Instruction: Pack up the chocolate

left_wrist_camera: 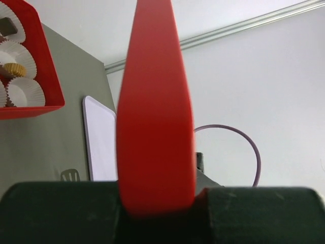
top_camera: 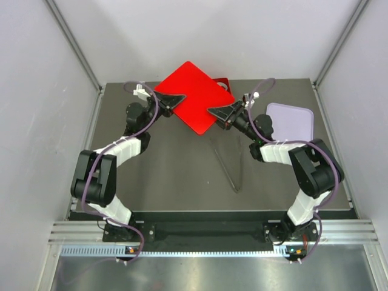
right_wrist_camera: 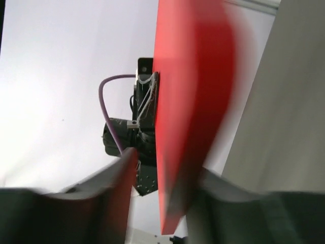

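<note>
A flat red lid [top_camera: 194,97] hangs tilted over the back of the table, above a red box [left_wrist_camera: 43,66]. In the left wrist view the box holds white fluted paper cups [left_wrist_camera: 23,91], and one holds a tan-orange chocolate [left_wrist_camera: 14,69]. My left gripper [top_camera: 176,99] is shut on the lid's left edge [left_wrist_camera: 155,127]. My right gripper [top_camera: 212,111] straddles the opposite corner. Its jaws are open: the lid [right_wrist_camera: 188,101] lies against the right finger [right_wrist_camera: 218,188], with a gap to the left finger [right_wrist_camera: 119,178]. From above, the lid hides almost all of the box [top_camera: 223,82].
A pale lilac tray [top_camera: 291,121] lies at the back right, also seen beyond the lid [left_wrist_camera: 101,142]. A pair of tongs [top_camera: 227,160] rests on the grey table in front of the right arm. White walls close in the left, right and back.
</note>
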`<state>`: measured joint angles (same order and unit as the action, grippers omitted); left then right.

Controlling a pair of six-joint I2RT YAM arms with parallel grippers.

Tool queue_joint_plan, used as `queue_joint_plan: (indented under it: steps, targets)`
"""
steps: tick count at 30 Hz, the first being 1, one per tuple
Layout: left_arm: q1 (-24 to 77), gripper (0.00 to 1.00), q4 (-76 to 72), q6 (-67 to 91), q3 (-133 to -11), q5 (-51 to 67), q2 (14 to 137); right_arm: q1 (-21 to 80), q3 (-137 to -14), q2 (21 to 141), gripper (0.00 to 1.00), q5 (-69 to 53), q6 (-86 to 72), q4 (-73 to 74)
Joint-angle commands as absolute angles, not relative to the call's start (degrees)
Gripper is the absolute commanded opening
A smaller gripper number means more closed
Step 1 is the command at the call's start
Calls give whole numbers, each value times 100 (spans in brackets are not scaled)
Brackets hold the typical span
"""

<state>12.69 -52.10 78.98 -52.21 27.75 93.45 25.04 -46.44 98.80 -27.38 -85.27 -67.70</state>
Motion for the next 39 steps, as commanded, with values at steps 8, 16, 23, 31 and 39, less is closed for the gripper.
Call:
queue_joint_plan:
  steps: [8,16,23,31,39]
  targets:
    - [1082,38,-5160,7182,-5563,3681,9264,1716,-5334,10387,0,-3575,-8911,-7822]
    - [634,63,-3166,5189,-5650,3727,8904,809,-6766,10916,0,-5474,-8799,-6902]
    - [44,64,-1637,4387,-7222,4490,9579,457,-7365,11162,0,-6424,-8323,-6363]
    - [97,66,-1626,4526,-8288,5493,10494,536,-7602,11373,0,-6706,-8534,-6609]
    - [334,66,-1749,4553,-8341,5739,10784,712,-7559,11391,0,-6715,-8473,-6548]
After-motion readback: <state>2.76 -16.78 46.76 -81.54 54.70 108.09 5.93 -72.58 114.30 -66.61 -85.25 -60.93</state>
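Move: The red lid is level with both hands: its middle lies about 7 cm to the right of the left hand and 1 cm farther out, and some 7 cm ahead and 7 cm left of the right hand. Below the hands by about 25 cm stands the chocolate box, roughly 26 cm ahead and 4 cm left of the right hand. From that hand the metal tongs lie about 7 cm back and 5 cm right, and the lilac tray 11 cm ahead and 34 cm right. Rightward and forward goes the right hand, about 9 and 7 cm, after shutting its half-open fingers on the lid's near-right side, and it turns nearly 20 degrees counter-clockwise. The left fingers open wide to let go of the lid; that hand dips, swings some 7 cm left, then forward and up, rolling about 25 degrees left side up, and finally comes back right, sinking, with its fingers around the lid's left edge. ##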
